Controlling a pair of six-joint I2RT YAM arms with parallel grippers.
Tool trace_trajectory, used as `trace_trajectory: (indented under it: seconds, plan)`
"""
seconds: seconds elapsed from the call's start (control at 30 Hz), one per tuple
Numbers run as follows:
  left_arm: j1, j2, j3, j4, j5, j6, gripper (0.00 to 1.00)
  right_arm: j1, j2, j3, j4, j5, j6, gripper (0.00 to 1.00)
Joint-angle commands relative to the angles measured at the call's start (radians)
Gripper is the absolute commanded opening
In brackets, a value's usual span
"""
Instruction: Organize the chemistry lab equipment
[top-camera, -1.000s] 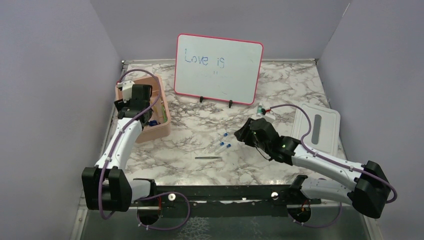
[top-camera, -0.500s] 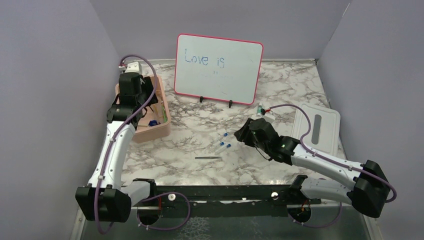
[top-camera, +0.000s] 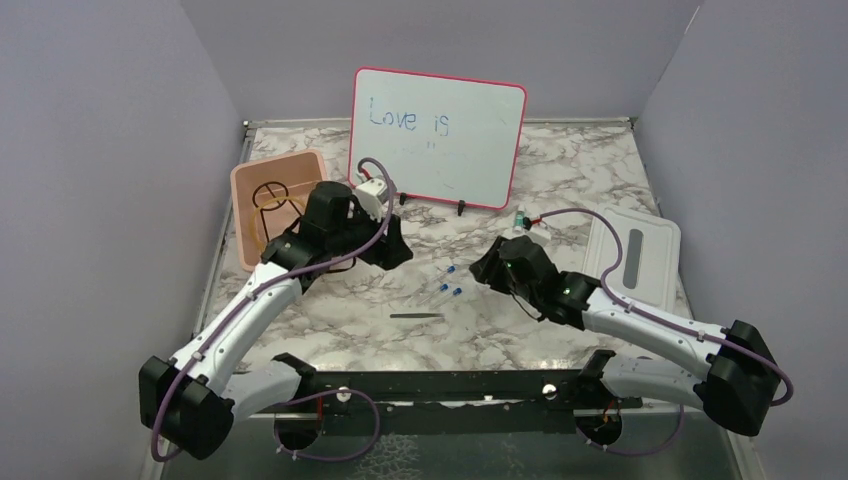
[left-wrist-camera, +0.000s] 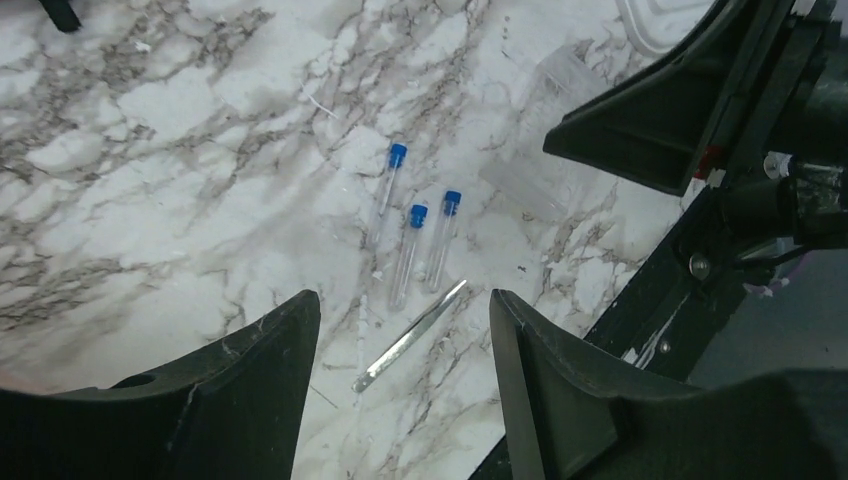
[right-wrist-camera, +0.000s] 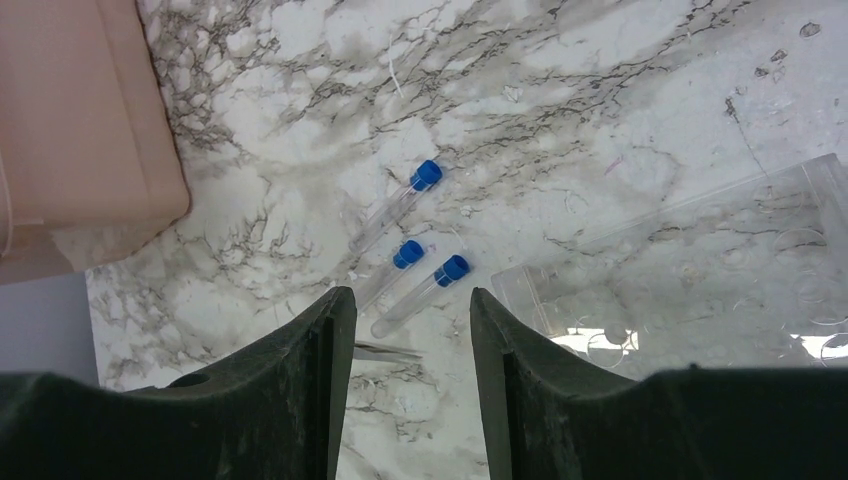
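Three clear blue-capped tubes lie side by side on the marble table, with thin metal tongs just in front of them. In the left wrist view the tubes and tongs show between and beyond the fingers. My left gripper hovers to the left of the tubes, open and holding nothing. My right gripper hangs to their right, open and empty, with the tubes just past its tips. A black wire ring lies in the pink bin.
A pink-framed whiteboard stands at the back. A white lid lies at the right. A clear plastic well tray rests on the table under the right arm. The pink bin's corner shows in the right wrist view.
My left arm has swung out of the pink bin and to the right, over the middle of the table near the tubes. The right arm has not moved.
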Motion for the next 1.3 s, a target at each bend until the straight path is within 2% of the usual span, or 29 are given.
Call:
trace_trajectory:
  seconds: [0.0, 0.27, 0.8, 1.1, 1.27]
  plan:
    - [-0.09, 0.012, -0.075, 0.034, -0.02, -0.064, 0.66, -0.027, 0.001, -0.017, -0.01, -0.004, 0.013, 0.51]
    - [-0.255, 0.148, -0.157, 0.05, -0.133, -0.116, 0.68, -0.058, 0.006, -0.04, 0.036, -0.06, 0.017, 0.51]
    - [-0.348, 0.375, -0.183, 0.086, -0.211, -0.035, 0.61, -0.09, -0.058, -0.065, 0.015, -0.052, 0.012, 0.51]
    - [-0.391, 0.39, -0.172, 0.099, -0.292, -0.028, 0.62, -0.093, -0.086, -0.08, 0.017, -0.05, 0.014, 0.51]
    - [-0.406, 0.398, -0.177, 0.118, -0.282, -0.021, 0.62, -0.094, -0.101, -0.086, 0.015, -0.046, 0.011, 0.51]
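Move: The tweezers lie about 7 cm back from the left hand, 4 cm to its right and some 21 cm below. From the tweezers, a pair of blue-capped test tubes lies about 4 cm farther out and 5 cm to the right; a third tube is some 7 cm farther out and 4 cm right. From the right hand, the tweezers are roughly 6 cm back, 15 cm left and 12 cm below. Left hand, open, sinks about 18 cm and back 8 towards the tweezers, steepening; right hand edges away rightward. ##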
